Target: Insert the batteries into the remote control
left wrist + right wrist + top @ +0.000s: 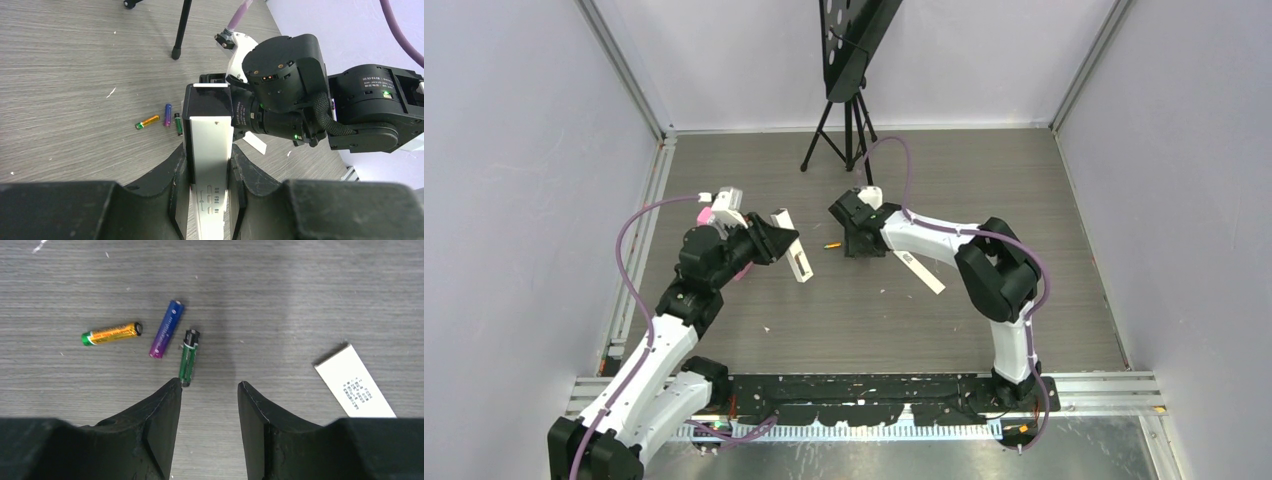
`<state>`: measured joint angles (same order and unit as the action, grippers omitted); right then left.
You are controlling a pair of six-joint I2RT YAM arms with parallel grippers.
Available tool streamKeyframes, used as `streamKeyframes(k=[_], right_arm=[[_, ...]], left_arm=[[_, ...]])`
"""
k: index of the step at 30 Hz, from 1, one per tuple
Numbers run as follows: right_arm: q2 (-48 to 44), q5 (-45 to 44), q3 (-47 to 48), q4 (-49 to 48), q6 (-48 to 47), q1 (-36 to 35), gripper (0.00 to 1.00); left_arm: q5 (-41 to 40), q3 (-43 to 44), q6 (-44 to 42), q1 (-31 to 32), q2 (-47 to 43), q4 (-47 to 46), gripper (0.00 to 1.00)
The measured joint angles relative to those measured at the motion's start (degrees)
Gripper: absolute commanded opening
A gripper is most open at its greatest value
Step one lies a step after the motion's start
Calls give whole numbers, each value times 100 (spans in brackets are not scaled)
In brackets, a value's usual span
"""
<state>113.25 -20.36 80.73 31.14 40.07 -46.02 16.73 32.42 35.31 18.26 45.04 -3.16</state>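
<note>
My left gripper (208, 150) is shut on a white remote control (210, 127), which sticks out forward with a dark recess at its far end. In the top view the remote (796, 258) is held off the table by that gripper (774, 243). Three batteries lie on the table: an orange-yellow one (111, 333), a purple one (166, 329) and a dark green one (189, 357). My right gripper (210, 385) hovers just above them, open and empty. Its left fingertip (172, 390) is beside the near end of the dark green battery.
A flat white cover piece (355, 385) lies on the table right of my right gripper, also visible from above (919, 270). A black tripod (849, 130) stands at the back centre. Grey walls and metal rails border the wood-grain table (984, 190).
</note>
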Motion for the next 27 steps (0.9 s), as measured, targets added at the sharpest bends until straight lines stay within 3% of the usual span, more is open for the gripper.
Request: streamKeyframes(k=[9,20,27], right_arm=[[345,33,234,-46,-295,0,49],[509,-15,361,-96,-601,0,2],[85,72,-293,-501,-1005,2,0]], left_arm=[[-20,0,7,0,55,2,0],[-24,0,22,0,57,2,0],[17,0,55,0,142,0,0]])
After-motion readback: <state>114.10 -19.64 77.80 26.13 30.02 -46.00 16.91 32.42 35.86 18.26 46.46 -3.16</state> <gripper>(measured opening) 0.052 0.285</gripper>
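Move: The green battery lies about 2 cm ahead of the right fingertips, 1 cm left and 2 cm below them. The purple battery is some 4 cm ahead and 3 cm left of that hand, the orange one about 4 cm ahead and 7 cm left, and the white strip 3 cm back and 15 cm right, all 2 cm down. From the left hand, the green battery is roughly 8 cm ahead, 14 cm right and 20 cm below. Ease the right gripper down nearly 2 cm and about 1 cm forward and left until its open fingers straddle the green battery, then close them fully to pinch its sides. With it held, draw back and right about 1 cm each, staying low, while turning the wrist gently counter-clockwise. ##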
